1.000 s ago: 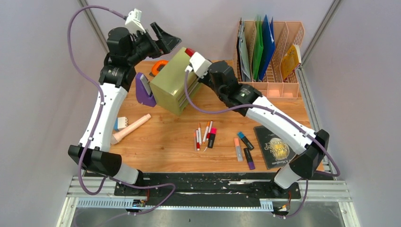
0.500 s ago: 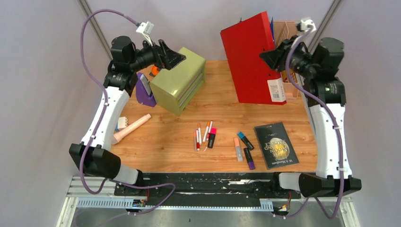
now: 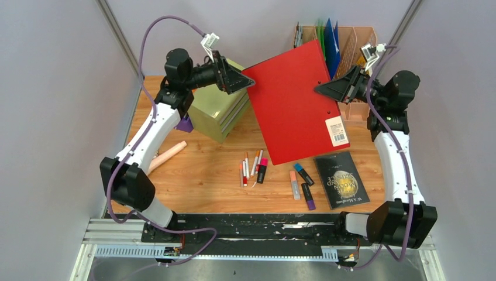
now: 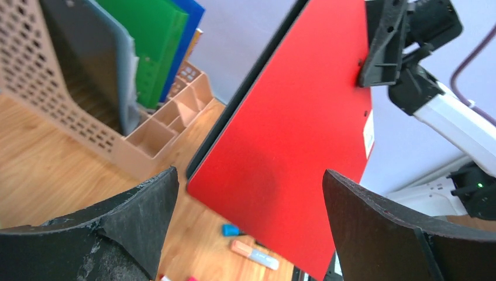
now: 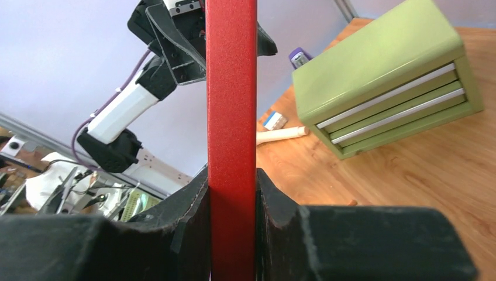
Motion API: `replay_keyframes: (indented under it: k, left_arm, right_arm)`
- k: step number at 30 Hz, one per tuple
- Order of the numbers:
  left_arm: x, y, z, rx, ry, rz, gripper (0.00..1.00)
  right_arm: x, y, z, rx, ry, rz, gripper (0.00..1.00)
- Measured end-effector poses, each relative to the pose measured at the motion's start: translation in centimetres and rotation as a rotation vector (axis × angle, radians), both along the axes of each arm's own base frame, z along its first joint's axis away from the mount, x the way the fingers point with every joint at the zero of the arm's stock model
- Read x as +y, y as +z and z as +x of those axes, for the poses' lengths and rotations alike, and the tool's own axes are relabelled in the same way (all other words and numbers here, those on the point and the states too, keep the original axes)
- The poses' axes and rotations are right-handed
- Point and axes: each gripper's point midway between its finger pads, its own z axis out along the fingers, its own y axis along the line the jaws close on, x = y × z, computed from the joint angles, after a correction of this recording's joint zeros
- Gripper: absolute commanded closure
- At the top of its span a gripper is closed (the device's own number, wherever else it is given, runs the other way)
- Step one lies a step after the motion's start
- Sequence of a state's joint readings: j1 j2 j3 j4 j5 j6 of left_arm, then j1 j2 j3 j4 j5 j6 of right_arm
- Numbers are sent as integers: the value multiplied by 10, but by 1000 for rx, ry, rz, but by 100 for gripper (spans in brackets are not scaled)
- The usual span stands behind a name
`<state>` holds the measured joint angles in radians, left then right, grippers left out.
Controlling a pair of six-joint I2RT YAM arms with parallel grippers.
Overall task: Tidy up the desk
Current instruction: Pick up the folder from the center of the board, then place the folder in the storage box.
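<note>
The desk (image 3: 199, 181) is an orange-brown wood-grain tabletop. Above its middle a large red binder (image 3: 292, 111) hangs tilted, a white label at its lower right corner. My right gripper (image 3: 323, 89) is shut on the binder's right edge; in the right wrist view its jaws press both faces of the red binder (image 5: 231, 88). My left gripper (image 3: 241, 79) stands open at the binder's upper left corner. In the left wrist view the red binder (image 4: 304, 134) fills the space ahead of the wide-apart fingers (image 4: 140, 205), not touching them.
An olive-green drawer chest (image 3: 217, 114) stands at the back left, under the left arm. A peach file rack (image 3: 351, 58) with folders is at the back right. Markers (image 3: 252, 167), highlighters (image 3: 301, 181), a black book (image 3: 341, 179) and a pale cylinder (image 3: 169, 155) lie on the desk.
The right arm left the drawer chest and now grips the red binder, which has tipped from upright at the right towards the middle. The open left gripper has swung right to the binder's corner.
</note>
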<state>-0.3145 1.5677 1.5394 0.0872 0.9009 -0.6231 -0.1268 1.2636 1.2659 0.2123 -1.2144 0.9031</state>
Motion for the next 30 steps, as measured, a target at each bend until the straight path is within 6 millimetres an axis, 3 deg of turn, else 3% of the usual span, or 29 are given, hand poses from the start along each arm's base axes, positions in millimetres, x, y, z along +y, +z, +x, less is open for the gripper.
replay_keyframes:
  k: [6, 8, 10, 11, 12, 13, 14, 15, 19, 22, 25, 30]
  left_arm:
    - [-23, -7, -16, -9, -69, -24, 0]
    - [-26, -12, -18, 5, -77, -31, 5]
    - [-28, -14, -20, 17, -89, -47, 23]
    - [-29, -14, -22, 22, -95, -58, 44]
    - [-30, -14, -23, 28, -102, -72, 56]
    - [-31, -13, -26, 37, -113, -85, 78]
    - [-32, -13, -27, 38, -120, -96, 94]
    - [-33, -11, -30, 48, -134, -104, 98]
    - [-34, -3, -37, 34, -172, -84, 100]
    - [-31, 5, -40, -40, -178, 10, 100]
    - [-28, 13, -51, -147, -209, 96, 100]
    - [-21, -5, -69, -173, -272, 201, 100]
  right_arm:
    - [3, -1, -8, 8, 52, 42, 100]
    - [3, -3, -9, 11, 60, 51, 100]
    - [4, -7, -10, 18, 64, 62, 100]
    - [4, -10, -10, 24, 66, 69, 100]
    - [4, -13, -10, 30, 67, 74, 100]
    - [4, -18, -10, 42, 69, 79, 100]
    - [4, -21, -10, 53, 69, 83, 100]
    - [4, -24, -10, 61, 70, 84, 96]
    - [3, -32, -5, 35, 51, 49, 60]
    - [4, -34, -2, 13, 45, -7, 41]
    - [5, -34, -3, -40, 57, -68, 36]
    - [15, -41, -16, -132, 142, -143, 36]
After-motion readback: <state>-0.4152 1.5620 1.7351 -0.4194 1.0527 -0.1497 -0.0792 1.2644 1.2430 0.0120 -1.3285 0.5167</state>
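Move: The red folder, still gripped by the right hand, has its middle about 12 cm right, 5 cm back and 5 cm below the open left hand, and 6 cm left, 4 cm back and 4 cm below the right. The green cabinet sits some 11 cm left, 9 cm ahead of and 32 cm below the left hand. The book lies about 13 cm back, 11 cm right and 41 cm below the right hand. Left hand eases back about 7 cm, pinching the red folder's left edge; the right sinks, then opens. ##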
